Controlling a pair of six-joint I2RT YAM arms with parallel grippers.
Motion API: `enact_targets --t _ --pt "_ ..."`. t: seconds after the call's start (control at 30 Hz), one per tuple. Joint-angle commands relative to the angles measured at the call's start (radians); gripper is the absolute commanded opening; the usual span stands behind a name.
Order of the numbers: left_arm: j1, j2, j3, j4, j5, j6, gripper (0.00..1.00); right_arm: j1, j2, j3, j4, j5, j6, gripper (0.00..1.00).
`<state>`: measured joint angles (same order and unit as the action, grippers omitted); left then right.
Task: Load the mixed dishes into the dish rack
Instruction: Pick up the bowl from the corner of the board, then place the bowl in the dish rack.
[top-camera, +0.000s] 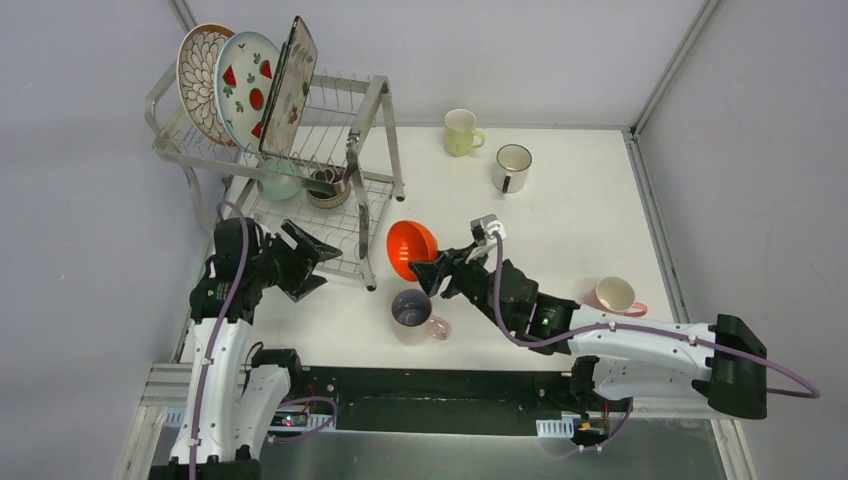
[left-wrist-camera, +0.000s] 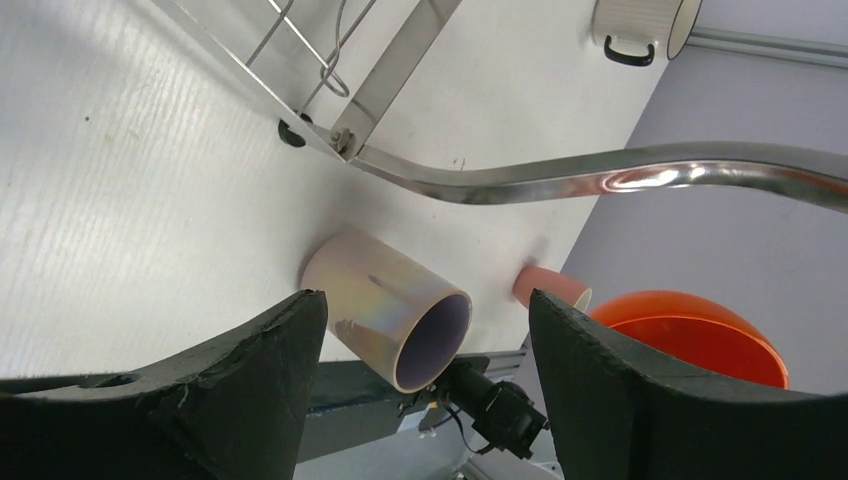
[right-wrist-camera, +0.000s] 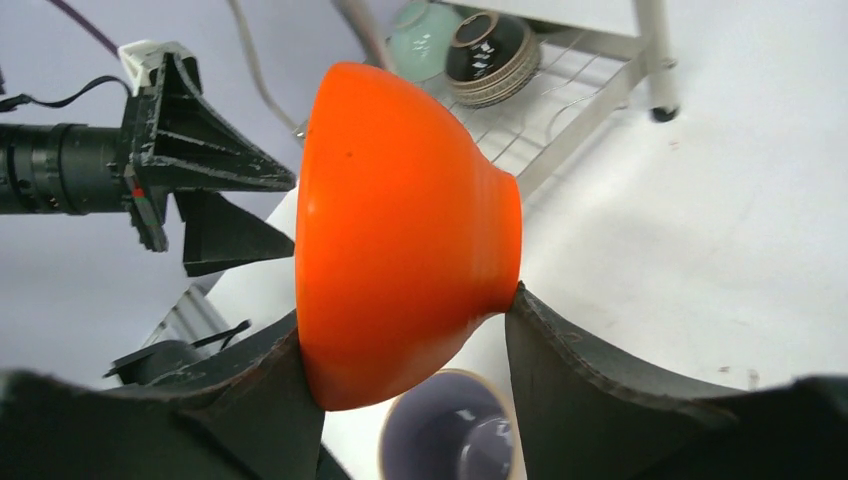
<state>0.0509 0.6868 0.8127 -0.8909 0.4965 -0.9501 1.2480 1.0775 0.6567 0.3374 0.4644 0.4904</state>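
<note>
My right gripper (top-camera: 428, 268) (right-wrist-camera: 402, 318) is shut on the orange bowl (top-camera: 410, 248) (right-wrist-camera: 400, 230), held on its side above the table beside the dish rack (top-camera: 300, 150). The rack's upper tier holds three plates (top-camera: 245, 88). A mint bowl (right-wrist-camera: 425, 40) and a brown bowl (right-wrist-camera: 495, 55) sit on its lower tier. My left gripper (top-camera: 330, 268) (left-wrist-camera: 425, 300) hangs open and empty at the rack's front right corner. The lilac mug (top-camera: 412, 313) (left-wrist-camera: 385, 310) stands on the table beyond it, untouched.
A pink mug (top-camera: 614, 296) stands near the right arm. A yellow mug (top-camera: 462, 131) and a white mug (top-camera: 511, 167) stand at the far side of the table. The rack's tubular leg (left-wrist-camera: 600, 172) crosses just above my left fingers.
</note>
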Motion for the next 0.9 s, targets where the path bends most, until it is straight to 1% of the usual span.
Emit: enact_targets --t 0.0,0.13,0.33,0.5,0.67,0.87 --pt "-0.007 0.032 -0.042 0.18 0.031 0.036 0.75 -0.05 -0.052 0.029 -0.024 0.054 -0.097 0.34" --pt "-0.005 0.094 -0.078 0.283 0.088 0.042 0.74 -0.111 -0.038 0.052 -0.056 0.024 -0.138 0.34" --pt "0.008 0.201 -0.081 0.352 0.133 0.058 0.73 -0.201 0.017 0.091 -0.057 -0.045 -0.198 0.33" --pt "0.038 0.249 -0.091 0.389 0.154 0.066 0.73 -0.256 0.111 0.142 -0.049 -0.101 -0.249 0.33" --pt "0.077 0.293 -0.087 0.396 0.185 0.109 0.72 -0.305 0.197 0.184 0.016 -0.158 -0.341 0.33" --pt "0.141 0.361 -0.087 0.407 0.28 0.153 0.71 -0.349 0.302 0.238 0.077 -0.256 -0.446 0.33"
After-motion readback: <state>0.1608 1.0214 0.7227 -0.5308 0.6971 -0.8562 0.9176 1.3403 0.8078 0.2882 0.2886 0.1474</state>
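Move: The orange bowl is already in the right fingers, its middle about 4 cm ahead and 3 cm left of them. The lower rack tier's free front stretch lies roughly 16 cm ahead, 21 cm left and 17 cm below the right hand. The black bowl stands about 25 cm ahead, 24 cm left; the pink mug 1 cm back, 3 cm left, both some 15 cm below. From the left hand, that stretch is about 14 cm ahead, 1 cm right, 12 cm below. The orange bowl, still pinched by the right hand, travels about 12 cm forward beside the rack, first easing right, then slightly back left, and sinks 4–5 cm towards the lower tier; the wrist rolls some 20 degrees, its left side dropping. The empty left hand, fingers kept open, moves forward and down towards the rack's front. ##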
